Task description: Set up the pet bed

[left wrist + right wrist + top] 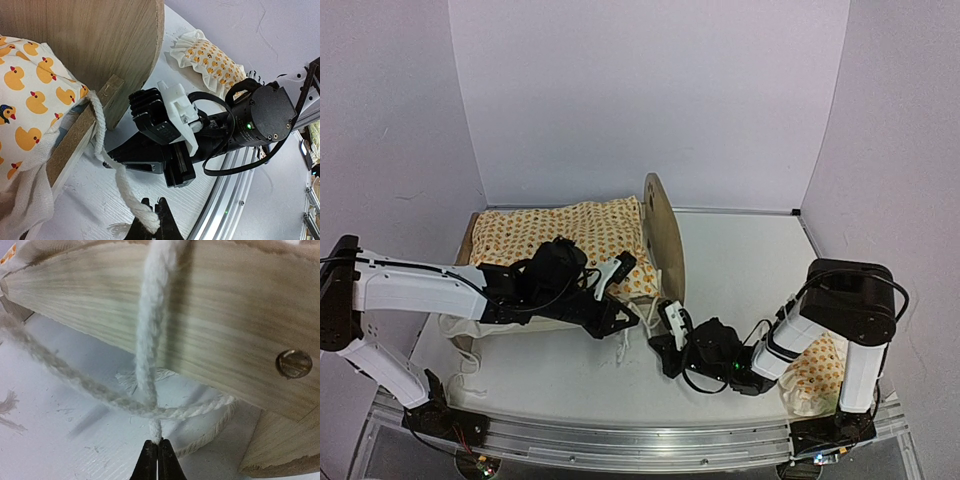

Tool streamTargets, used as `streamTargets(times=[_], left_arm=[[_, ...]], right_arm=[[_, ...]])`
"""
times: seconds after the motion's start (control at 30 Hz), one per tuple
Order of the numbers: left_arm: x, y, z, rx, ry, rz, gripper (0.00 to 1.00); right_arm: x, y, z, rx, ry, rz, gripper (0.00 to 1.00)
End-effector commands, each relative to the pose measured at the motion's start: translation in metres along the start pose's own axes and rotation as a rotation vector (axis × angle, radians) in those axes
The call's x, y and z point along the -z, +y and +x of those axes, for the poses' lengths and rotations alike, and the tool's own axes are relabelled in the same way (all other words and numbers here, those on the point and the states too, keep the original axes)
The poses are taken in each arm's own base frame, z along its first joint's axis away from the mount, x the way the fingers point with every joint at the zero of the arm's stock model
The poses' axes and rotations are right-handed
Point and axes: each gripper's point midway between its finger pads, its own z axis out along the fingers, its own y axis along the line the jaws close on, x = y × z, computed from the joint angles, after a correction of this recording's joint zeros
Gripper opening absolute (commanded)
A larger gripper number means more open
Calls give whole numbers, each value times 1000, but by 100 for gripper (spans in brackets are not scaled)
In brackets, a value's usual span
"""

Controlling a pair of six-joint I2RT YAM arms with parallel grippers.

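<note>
The pet bed (663, 235) stands at the back left, its round light-wood end board upright, with a duck-print quilt (560, 230) over it. A white cord (100, 130) hangs from the bed's near corner (107, 87). My left gripper (154, 220) is shut on that cord's frayed end, well above the table. In the right wrist view my right gripper (158, 447) is shut on the tip of a cord (152, 315) that runs up across the wooden board (240, 330). Both grippers meet at the bed's front right corner, the right gripper (672, 325) just right of the left gripper (620, 318).
A small ruffled pillow (817, 368) with the same print lies by the right arm's base and also shows behind the right gripper (182, 175) as the pillow (210, 57). A second cord (60, 370) trails loose on the white table. The metal rail (620, 440) runs along the near edge.
</note>
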Motion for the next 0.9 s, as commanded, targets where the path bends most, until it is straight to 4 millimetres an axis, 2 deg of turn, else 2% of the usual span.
streamTargets(times=[0.0,0.1,0.13,0.23,0.3,0.47,0.57,0.63,0.7,0.83,0.87], left_arm=[[13,-4,-8,-38,-48,3,0],[4,6,11,-10,-19,-9,0],[1,5,16,0,-28,13,0],[-5,2,30,18,-68,4,3],[-9,1,36,3,-78,-38,8],[-22,-9,48,-11,-52,-28,7],[-21,-7,51,2,-51,-35,6],[-22,-4,58,12,-37,-41,9],[-22,-3,59,15,-34,-43,21],[-14,-14,28,16,-114,-31,56],[-14,-15,19,27,-135,-33,74]], right_arm=[[14,7,-43,-74,-113,-17,0],[28,12,-43,-151,4,-26,0],[31,12,-33,-170,85,-34,0],[38,18,-26,-249,215,-79,0],[44,19,-25,-279,253,-96,0],[43,22,-22,-275,354,-133,0],[48,19,-26,-246,374,-115,0],[55,13,-29,-235,388,-88,0],[59,10,-37,-225,378,-77,0],[58,4,-43,-197,369,-62,0],[58,5,-42,-182,373,-70,0]])
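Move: From the left hand, which already pinches one white cord, the crossing of the cords by the right fingertips lies some 7 cm ahead, 4 cm to the right and 12 cm below. The right hand already pinches a cord close to the table. From it, the crossing is only about 2 cm ahead and 1 cm above, straight in line, while the bed's near corner is roughly 5 cm ahead, 3 cm to the right and 4 cm up. Down about 6 cm and back some 4 cm goes the left hand with its cord, away from the bed corner towards the right fingers' height; then it stays nearly still and opens about halfway, letting the cord go. The right hand keeps its pinch, rises about 6 cm, then sinks slightly while drawing back and to the right, its fingers tipping some 25 degrees downward. ##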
